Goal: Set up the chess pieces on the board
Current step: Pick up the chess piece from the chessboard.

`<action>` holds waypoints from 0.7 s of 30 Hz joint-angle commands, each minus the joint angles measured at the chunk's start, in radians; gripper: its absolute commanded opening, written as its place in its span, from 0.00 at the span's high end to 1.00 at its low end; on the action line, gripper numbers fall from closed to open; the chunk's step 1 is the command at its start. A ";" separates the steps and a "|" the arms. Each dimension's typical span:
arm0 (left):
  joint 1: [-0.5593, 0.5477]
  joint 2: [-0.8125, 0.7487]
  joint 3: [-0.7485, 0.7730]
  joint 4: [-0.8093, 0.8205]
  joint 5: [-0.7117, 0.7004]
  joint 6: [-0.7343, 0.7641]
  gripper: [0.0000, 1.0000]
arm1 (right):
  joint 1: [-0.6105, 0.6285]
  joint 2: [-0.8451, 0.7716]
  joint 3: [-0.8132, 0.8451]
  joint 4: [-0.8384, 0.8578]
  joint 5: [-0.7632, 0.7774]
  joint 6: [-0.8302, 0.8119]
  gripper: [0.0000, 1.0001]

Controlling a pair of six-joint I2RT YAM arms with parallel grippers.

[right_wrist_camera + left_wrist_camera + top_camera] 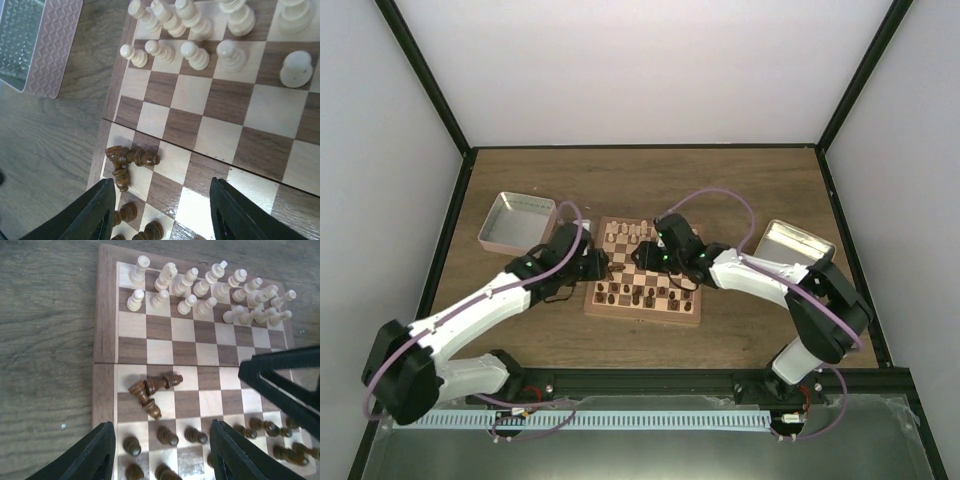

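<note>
The board (642, 316) lies mid-table. Cream chess pieces (202, 290) stand in two rows along its far side, and dark ones (167, 436) stand along the near side. A small cluster of dark pieces (150, 390) lies tipped over near the left edge, also in the right wrist view as fallen pieces (127, 160). My left gripper (162, 455) hovers open over the near-left dark pawns and holds nothing. Just right of it, my right gripper (162, 212) is open over bare squares, with the fallen pieces ahead and left of its left finger.
A pinkish metal tray (517, 220) sits left of the board, close to its far-left corner (35, 45). A silver tray (795, 243) sits to the right. The two grippers are close together over the board; the right one's black finger (285, 380) shows in the left wrist view.
</note>
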 commanded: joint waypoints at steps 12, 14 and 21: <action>0.035 0.339 0.092 0.095 0.105 0.074 0.74 | -0.027 -0.143 -0.090 0.012 0.146 0.093 0.46; 0.040 0.358 0.092 0.100 0.129 0.077 0.73 | -0.026 -0.147 -0.087 0.005 0.149 0.092 0.46; 0.060 0.402 0.101 0.081 0.145 0.081 0.73 | -0.026 -0.149 -0.088 0.007 0.147 0.092 0.45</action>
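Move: The two fallen dark pieces, lying crossed near the board's left edge, are about 4 cm ahead of my left hand, 3 cm to its right and some 11 cm below. Nearest that heap, one dark pawn stands about 5 cm back from it and 2 cm to its left; a second pawn is 5 cm back and 1 cm to its right. From my right hand the heap lies roughly 7 cm left, 1 cm ahead and 8 cm below. I drop my left hand about 9 cm towards the fallen dark pieces, easing a little forward early on and drifting a little right, while the fingers tip steeper and narrow from half open to about a quarter, still above the heap. My right hand clears out some 4 cm to the right, rising slightly and turning about 10 degrees clockwise, its fingers staying half open. ##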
